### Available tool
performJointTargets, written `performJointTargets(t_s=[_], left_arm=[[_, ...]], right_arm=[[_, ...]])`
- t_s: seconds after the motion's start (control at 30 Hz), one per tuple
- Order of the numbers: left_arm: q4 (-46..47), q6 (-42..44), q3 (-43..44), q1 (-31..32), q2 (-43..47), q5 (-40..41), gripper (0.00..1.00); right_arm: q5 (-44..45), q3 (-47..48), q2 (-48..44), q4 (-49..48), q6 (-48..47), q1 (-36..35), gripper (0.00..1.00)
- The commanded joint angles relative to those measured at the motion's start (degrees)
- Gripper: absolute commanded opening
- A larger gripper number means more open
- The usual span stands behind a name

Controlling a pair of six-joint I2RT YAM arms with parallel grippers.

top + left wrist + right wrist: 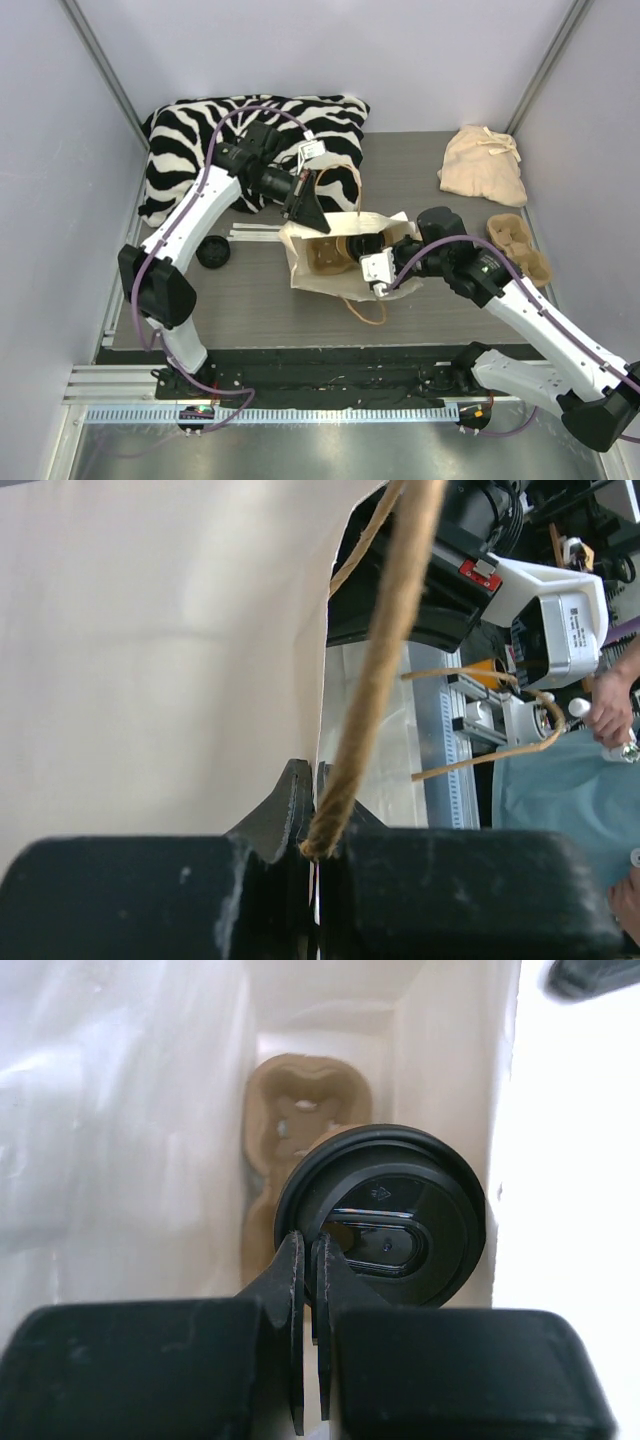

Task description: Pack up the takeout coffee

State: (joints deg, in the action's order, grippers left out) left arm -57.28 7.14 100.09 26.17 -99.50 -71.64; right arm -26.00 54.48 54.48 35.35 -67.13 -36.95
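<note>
The takeout coffee (385,1215) shows from above as a round black lid with a sip slot; its brown body is hidden. It sits deep inside a white paper bag (345,285) standing upright, over a brown pulp cup carrier (300,1110). My right gripper (307,1245) reaches into the bag, shut on the near left rim of the lid. In the top view the right gripper (375,250) is at the bag's mouth. My left gripper (318,830) is shut on the bag's upper edge, where the twine handle (385,650) starts, and holds that edge up.
A loose flat black lid (213,252) lies left of the bag. A second pulp carrier (520,245) and a beige cloth pouch (483,165) are at the right. A zebra-print cloth (200,140) fills the back left. White walls enclose the table.
</note>
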Motion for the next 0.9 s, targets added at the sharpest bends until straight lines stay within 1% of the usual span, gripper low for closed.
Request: performJointTargets(t_s=[0.0,0.07,0.17,0.2,0.23,0.3,0.33,0.37,0.43,0.47,0.5,0.53,0.57,0.63,0.67,0.7,0.73,0.77,0.87], left_arm=[[-29.24,20.95,9.84,1.16,-5.24,-3.69,0.0],[-31.31,21.16,13.01,2.48,-6.66,-3.25,0.0],[-30.8,20.38,13.73,3.44,-7.72,-4.74,0.0],[-27.92,17.42,13.46,3.71,-7.72,-4.31,0.0],[-26.06,15.91,12.42,3.88,-7.37,-4.13,0.0],[-19.48,11.96,10.83,3.97,-6.58,-2.82,0.0],[-16.84,7.76,8.74,3.97,-5.19,-2.2,0.0],[-11.07,4.67,7.67,3.97,-4.48,-1.32,0.0],[-4.89,-2.35,4.17,3.97,-1.94,0.69,0.0],[0.44,-4.3,3.01,3.97,-0.79,1.4,0.0],[3.63,-6.41,1.61,4.06,0.35,2.54,0.0],[7.06,-9.3,-1.8,4.06,1.49,3.25,0.0],[12.4,-12.64,-3.4,4.06,3.94,5.52,0.0],[15.78,-14.08,-6.57,4.32,5.63,6.86,0.0],[16.75,-13.64,-7.01,4.59,6.42,7.9,0.0],[16.76,-13.29,-7.54,5.11,6.6,8.35,0.01],[16.76,-13.03,-7.81,5.2,6.69,8.79,0.05],[16.67,-12.85,-7.81,5.38,6.69,10.27,0.06],[18.25,-12.59,-8.07,5.29,7.3,12.39,0.07]], right_arm=[[-2.83,6.42,0.71,3.57,-5.64,0.3,0.01],[-4.49,7.31,1.24,4.28,-6.77,0.21,0.01],[-7.47,6.7,1.68,5.68,-8.53,0.21,0.01],[-8.27,6.61,1.86,6.21,-9.41,0.3,0.01],[-9.15,6.52,2.21,6.48,-9.59,0.21,0.01],[-11.17,6.43,2.56,6.83,-10.29,0.39,0.01],[-11.79,6.43,3.08,7.27,-10.82,0.73,0.0],[-12.93,6.34,3.26,8.49,-11.7,1.52,0.01],[-13.72,6.08,3.79,9.99,-13.98,2.14,0.01],[-13.9,5.64,4.05,10.69,-14.95,2.58,0.01],[-13.82,4.07,4.14,10.61,-17.74,3.02,0.01],[-13.73,3.19,4.14,10.35,-19.07,3.11,0.01],[-13.38,2.31,3.97,8.09,-19.52,3.29,0.01],[-11.1,-1.9,3.18,3.17,-19.44,3.29,0.01],[-10.22,-3.66,2.31,-2.51,-19.7,3.29,0.01],[-9.52,-6.64,1.78,-5.27,-19.79,3.29,0.01],[-9.07,-7.71,1.51,-7.38,-20.31,3.29,0.01],[-9.16,-8.42,1.42,-9.84,-20.84,3.29,0.01],[-10.38,-8.69,1.42,-9.61,-21.81,3.37,0.01]])
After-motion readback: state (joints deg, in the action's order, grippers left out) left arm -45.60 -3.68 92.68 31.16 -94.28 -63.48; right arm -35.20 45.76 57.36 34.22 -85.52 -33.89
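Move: The right hand already holds the lidded cup by its lid rim in the bag's mouth, the cup's middle roughly 5 cm left and 3 cm ahead of it, 2 cm lower. The cup carrier it is being taken to lies in the bag about 12 cm left, 2 cm ahead and 10 cm below. From the left hand, pinching the far rim beside a handle, the carrier is some 5 cm back, 1 cm right and 20 cm below. Keeping its pinch on the lid's rim, the right hand first lifts by about a centimetre while easing back a couple, then sinks into the bag towards the carrier, ending some 6 cm below where it began and turned about 15 degrees counter-clockwise. The left hand keeps the far rim between its fingertips and draws it back and to the right by about 2 cm each, dipping a little and partly rising again, its grip only just beginning to slacken at the end. ##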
